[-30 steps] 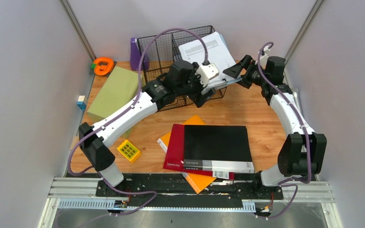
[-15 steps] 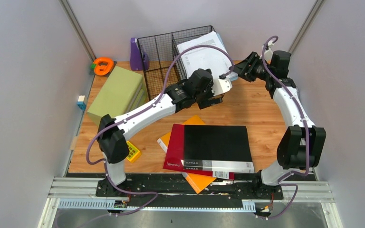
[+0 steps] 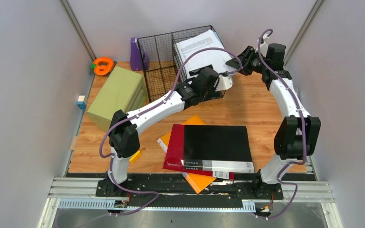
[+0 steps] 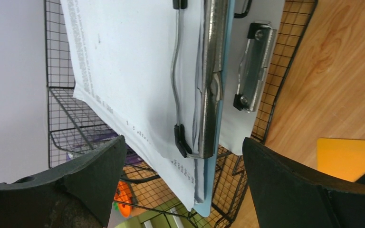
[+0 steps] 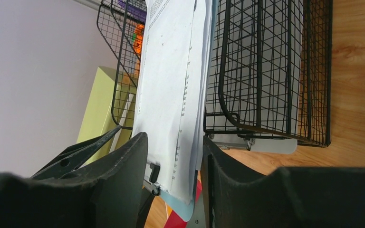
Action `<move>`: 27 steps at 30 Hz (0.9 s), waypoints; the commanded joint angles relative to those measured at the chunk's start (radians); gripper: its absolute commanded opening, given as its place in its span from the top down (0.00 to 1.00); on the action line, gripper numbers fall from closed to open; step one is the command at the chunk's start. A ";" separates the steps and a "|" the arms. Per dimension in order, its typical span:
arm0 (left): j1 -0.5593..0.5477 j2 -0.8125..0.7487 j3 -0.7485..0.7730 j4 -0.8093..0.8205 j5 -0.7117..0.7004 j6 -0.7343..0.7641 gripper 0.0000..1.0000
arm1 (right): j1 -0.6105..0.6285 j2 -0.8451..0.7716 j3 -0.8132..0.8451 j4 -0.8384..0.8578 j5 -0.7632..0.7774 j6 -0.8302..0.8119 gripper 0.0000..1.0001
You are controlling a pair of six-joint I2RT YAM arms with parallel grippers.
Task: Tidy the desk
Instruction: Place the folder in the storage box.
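A pale blue clipboard (image 3: 200, 49) with a thick sheaf of printed papers stands tilted in the right half of the black wire basket (image 3: 158, 61) at the back of the desk (image 3: 259, 107). My right gripper (image 3: 233, 63) is shut on the clipboard's lower right edge. In the right wrist view the papers (image 5: 171, 85) run between both fingers (image 5: 123, 180), and my right gripper (image 5: 173, 142) clamps them. My left gripper (image 3: 222, 83) is open just in front of the basket. In the left wrist view the clipboard's metal clip (image 4: 210, 71) hangs untouched inside my left gripper (image 4: 183, 142).
A second board with a metal clip (image 4: 253, 66) shows against the basket mesh. A green box (image 3: 116, 92), an orange tape dispenser (image 3: 103, 65) and a purple holder (image 3: 135, 51) stand left of the basket. Black and red folders (image 3: 214, 147) lie on an orange one (image 3: 197, 181) at the front.
The right gripper has closed onto the clipboard's edge. The clipboard has tipped back further into the basket. The left arm has stretched back, its gripper staying open.
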 commanded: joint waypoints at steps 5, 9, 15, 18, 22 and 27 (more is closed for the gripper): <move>0.028 0.044 0.128 -0.001 -0.074 0.013 0.01 | 0.052 0.049 0.137 -0.083 0.041 -0.105 0.47; 0.041 0.079 0.163 -0.012 -0.080 0.017 0.01 | 0.052 0.046 0.161 -0.118 0.092 -0.178 0.39; 0.066 0.101 0.179 -0.009 -0.078 0.019 0.01 | 0.051 0.041 0.200 -0.156 0.142 -0.276 0.29; 0.072 0.107 0.182 -0.007 -0.076 0.018 0.02 | 0.048 0.031 0.215 -0.156 0.146 -0.305 0.26; 0.082 0.114 0.185 -0.017 -0.058 0.005 0.02 | 0.043 0.016 0.232 -0.157 0.144 -0.330 0.25; 0.090 0.108 0.187 -0.035 -0.030 -0.014 0.02 | 0.034 0.003 0.243 -0.163 0.153 -0.372 0.24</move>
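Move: The folder, a blue clipboard with papers, leans in the storage box, its middle about 8 cm ahead of the left hand, 3 cm to its left and 4 cm lower. Its metal clip is nearer, some 4 cm ahead, 2 cm right and 3 cm down. The box's middle is about 6 cm ahead and 14 cm left; the black file lies 29 cm back and 4 cm right, on the table. From the right hand, the folder's middle is about 9 cm left, 2 cm ahead and 7 cm below. Bring the wide-open left gripper about 5 cm forward and a little left, first rising some 2 cm, then sinking past its starting height, so that the folder's clip edge comes between the fingers, one over the papers and one below the board. Meanwhile spread the right fingers around the folder's right side, easing that hand 2 cm forward and rolling it about 20 degrees counter-clockwise seen from behind the hand. ##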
